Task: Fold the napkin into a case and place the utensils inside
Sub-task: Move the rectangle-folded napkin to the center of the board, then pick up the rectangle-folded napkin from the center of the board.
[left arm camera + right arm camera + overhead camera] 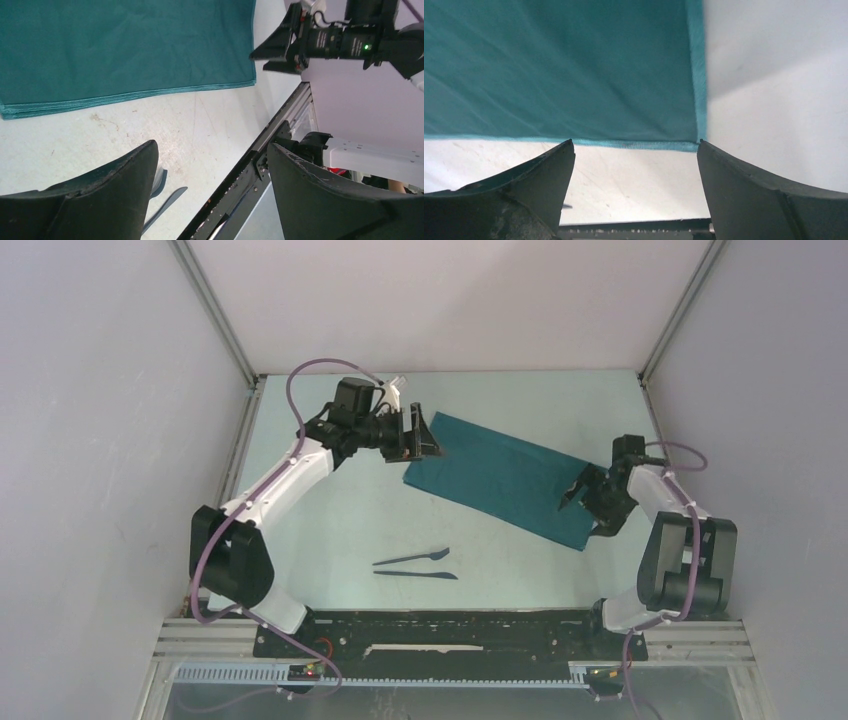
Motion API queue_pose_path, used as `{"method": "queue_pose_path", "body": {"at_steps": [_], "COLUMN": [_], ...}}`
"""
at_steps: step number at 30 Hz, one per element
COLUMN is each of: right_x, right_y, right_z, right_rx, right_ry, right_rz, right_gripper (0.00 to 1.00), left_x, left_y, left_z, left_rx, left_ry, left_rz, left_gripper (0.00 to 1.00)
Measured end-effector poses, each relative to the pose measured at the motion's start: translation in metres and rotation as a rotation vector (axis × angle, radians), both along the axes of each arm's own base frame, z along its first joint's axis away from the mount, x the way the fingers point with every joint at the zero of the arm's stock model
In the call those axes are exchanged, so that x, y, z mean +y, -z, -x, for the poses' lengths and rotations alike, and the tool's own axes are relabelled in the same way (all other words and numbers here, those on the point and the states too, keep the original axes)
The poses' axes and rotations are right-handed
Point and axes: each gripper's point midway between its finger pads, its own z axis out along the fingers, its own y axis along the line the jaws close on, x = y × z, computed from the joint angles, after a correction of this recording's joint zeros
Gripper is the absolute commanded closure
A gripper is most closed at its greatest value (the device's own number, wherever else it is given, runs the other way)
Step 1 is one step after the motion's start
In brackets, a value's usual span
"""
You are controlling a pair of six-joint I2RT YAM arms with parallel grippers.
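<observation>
The napkin (505,480) lies flat as a long, layered teal-green rectangle, running diagonally from the back centre toward the right. My left gripper (432,437) hovers open at its far-left end, and its wrist view shows the stacked hems (125,95) beyond the empty fingers (212,145). My right gripper (580,518) is open at the near-right end. There the napkin's corner (696,145) sits just past the fingertips (636,142), with nothing between them. The two dark utensils (415,566) lie side by side on the table in front of the napkin, and their ends (165,202) peek past my left finger.
A black and aluminium rail (450,635) carrying both arm bases runs along the near edge. Grey walls with metal corner posts (245,380) close in the table on the left, back and right. My right gripper (280,47) also shows in the left wrist view.
</observation>
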Motion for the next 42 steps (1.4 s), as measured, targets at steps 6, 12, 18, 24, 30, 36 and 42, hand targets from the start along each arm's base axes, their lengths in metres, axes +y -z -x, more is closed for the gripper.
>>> {"method": "queue_pose_path", "body": {"at_steps": [6, 12, 18, 24, 30, 36, 42], "right_x": [-0.05, -0.065, -0.061, -0.051, -0.044, -0.041, -0.041], "right_y": [-0.015, 0.006, 0.018, 0.028, 0.03, 0.031, 0.032], "right_z": [-0.043, -0.053, -0.058, -0.051, -0.05, -0.052, -0.053], "right_rx": [-0.022, 0.069, 0.123, 0.177, 0.189, 0.182, 0.165], "right_ry": [0.042, 0.006, -0.046, -0.084, -0.108, -0.115, -0.126], "right_rz": [0.136, 0.108, 0.093, 0.101, 0.108, 0.109, 0.117], "right_gripper": [0.1, 0.14, 0.22, 0.27, 0.41, 0.62, 0.93], "left_x": [-0.002, -0.003, -0.006, -0.006, -0.002, 0.0, 0.001], "left_y": [-0.01, -0.009, -0.008, -0.014, -0.018, -0.019, -0.019], "left_z": [0.004, 0.008, 0.011, 0.01, 0.006, 0.004, 0.002], "left_rx": [-0.011, 0.0, 0.024, 0.017, 0.001, -0.003, -0.003], "left_ry": [0.009, 0.016, 0.021, 0.022, 0.012, 0.006, 0.001], "left_rz": [0.033, 0.055, 0.083, 0.105, 0.113, 0.114, 0.114], "left_gripper": [0.13, 0.13, 0.13, 0.13, 0.14, 0.14, 0.14]}}
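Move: The right hand, wide open and just above the napkin's near right corner, has the napkin's right edge about 5 cm ahead, 4 cm to its right and 4 cm lower. The napkin's middle is some 13 cm ahead and 17 cm left of that hand; the near right corner is 6 cm back and 3 cm right of it. From the left hand the right edge is roughly 43 cm right, 15 cm back and 21 cm down. Reaching about 5 cm forward and 4 cm right, then sinking, the right hand closes, pinching the napkin's right edge. ##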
